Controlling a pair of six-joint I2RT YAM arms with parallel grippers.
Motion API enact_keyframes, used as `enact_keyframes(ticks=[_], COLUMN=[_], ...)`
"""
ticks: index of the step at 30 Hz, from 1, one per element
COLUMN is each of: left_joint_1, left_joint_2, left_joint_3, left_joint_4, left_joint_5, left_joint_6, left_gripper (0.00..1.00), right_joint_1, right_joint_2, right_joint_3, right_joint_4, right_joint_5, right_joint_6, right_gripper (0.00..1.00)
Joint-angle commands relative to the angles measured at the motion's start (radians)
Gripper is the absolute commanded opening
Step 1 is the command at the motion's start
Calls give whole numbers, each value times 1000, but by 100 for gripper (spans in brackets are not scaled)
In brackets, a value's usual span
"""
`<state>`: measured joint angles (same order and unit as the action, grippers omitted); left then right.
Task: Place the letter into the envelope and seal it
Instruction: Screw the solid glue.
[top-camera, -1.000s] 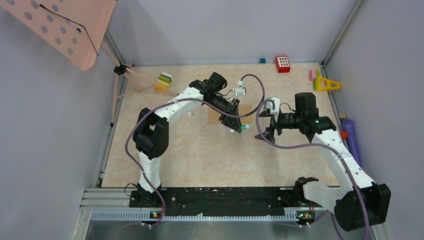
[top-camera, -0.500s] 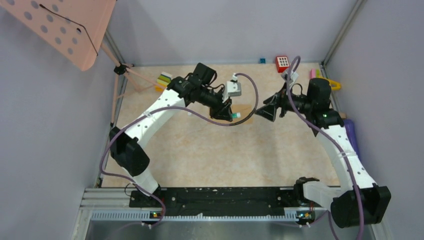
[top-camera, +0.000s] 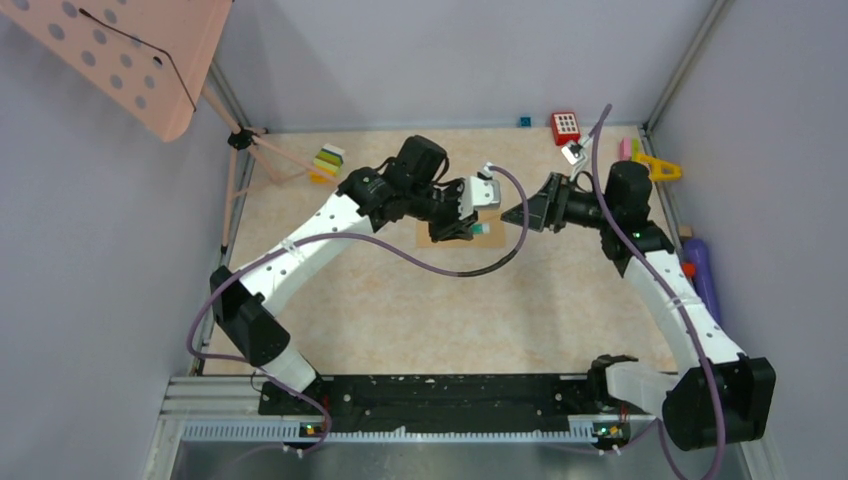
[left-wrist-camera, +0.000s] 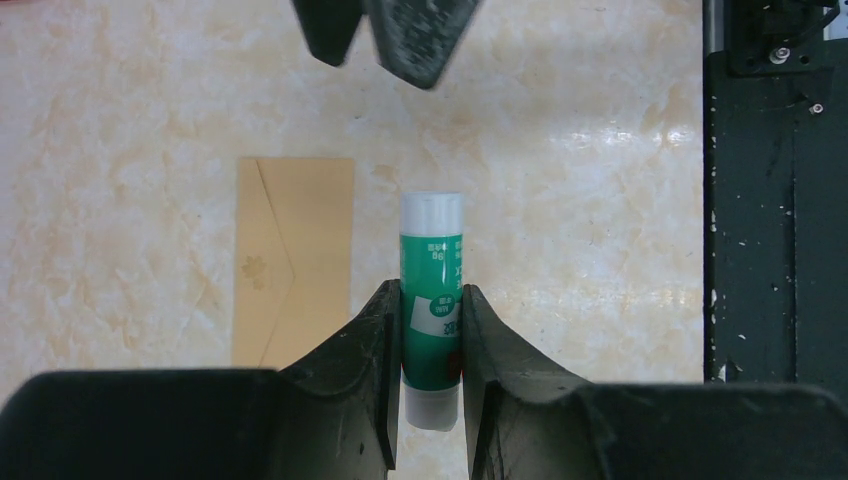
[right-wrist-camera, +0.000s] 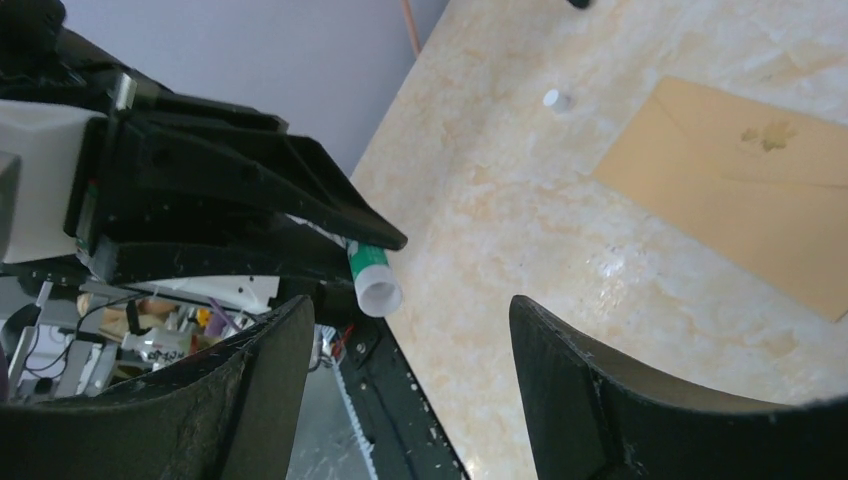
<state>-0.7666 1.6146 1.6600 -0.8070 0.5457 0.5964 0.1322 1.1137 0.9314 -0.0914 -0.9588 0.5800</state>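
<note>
A green glue stick (left-wrist-camera: 432, 270) with a white cap is clamped between my left gripper's (left-wrist-camera: 430, 300) jaws, held level above the table. The tan envelope (left-wrist-camera: 295, 260) lies flat below it, its pointed flap folded down; in the top view much of the envelope (top-camera: 428, 234) shows around the left gripper's fingers. My right gripper (right-wrist-camera: 410, 305) is open and faces the stick's white cap (right-wrist-camera: 378, 293), which sits just ahead of its left finger without touching. In the top view the right gripper (top-camera: 522, 213) is a short gap from the stick. The letter is out of view.
A small white round piece (right-wrist-camera: 555, 99) lies on the table near the envelope (right-wrist-camera: 740, 180). A red block (top-camera: 565, 127), a yellow triangle (top-camera: 655, 168) and a purple object (top-camera: 700, 270) sit at the back right. A pink perforated stand (top-camera: 130, 60) and coloured blocks (top-camera: 328, 160) are at the left.
The left arm has swung the glue stick up and towards the right arm. The right gripper has risen, turned to face the stick's cap, and its jaws have narrowed somewhat.
</note>
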Motion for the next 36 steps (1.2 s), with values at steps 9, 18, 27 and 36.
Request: enact_keyframes(ticks=[9, 18, 27, 36], left_joint_1=[0, -2, -4, -5], left_joint_2=[20, 33, 36, 33], left_joint_3=[24, 44, 52, 47], left_joint_4=[45, 39, 34, 32], left_joint_5=[15, 36, 48, 53], left_joint_6=[-31, -44, -51, -50], left_gripper=[7, 7, 6, 6], right_joint_1=[84, 106, 127, 146], right_joint_2=[-4, 19, 39, 40], right_joint_3=[-53, -78, -83, -74], right_joint_4=[131, 161, 176, 158], right_joint_5=[-25, -6, -27, -35], right_joint_6=[78, 75, 74, 41], right_gripper=[69, 65, 56, 28])
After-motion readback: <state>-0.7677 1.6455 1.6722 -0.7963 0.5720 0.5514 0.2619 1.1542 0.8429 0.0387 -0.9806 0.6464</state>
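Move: Some 5 cm to the right hand's left, about 3 cm back and 2 cm below it, is the white end of the solid glue. The left hand already grips the glue, with that end about 4 cm to its right at its own height. Lying flat below, the envelope has its middle roughly 6 cm ahead of the left hand and 22 cm under it; the loose cap is about 16 cm left of the envelope's middle. Sliding about 4 cm left while drawing back and sinking some 2.5 cm each, the right hand brings its open fingers either side of the glue's white end, turning slightly counter-clockwise. Its fingers then close to about half their starting gap around that end, while the left hand keeps its grip and holds the glue nearly still. ##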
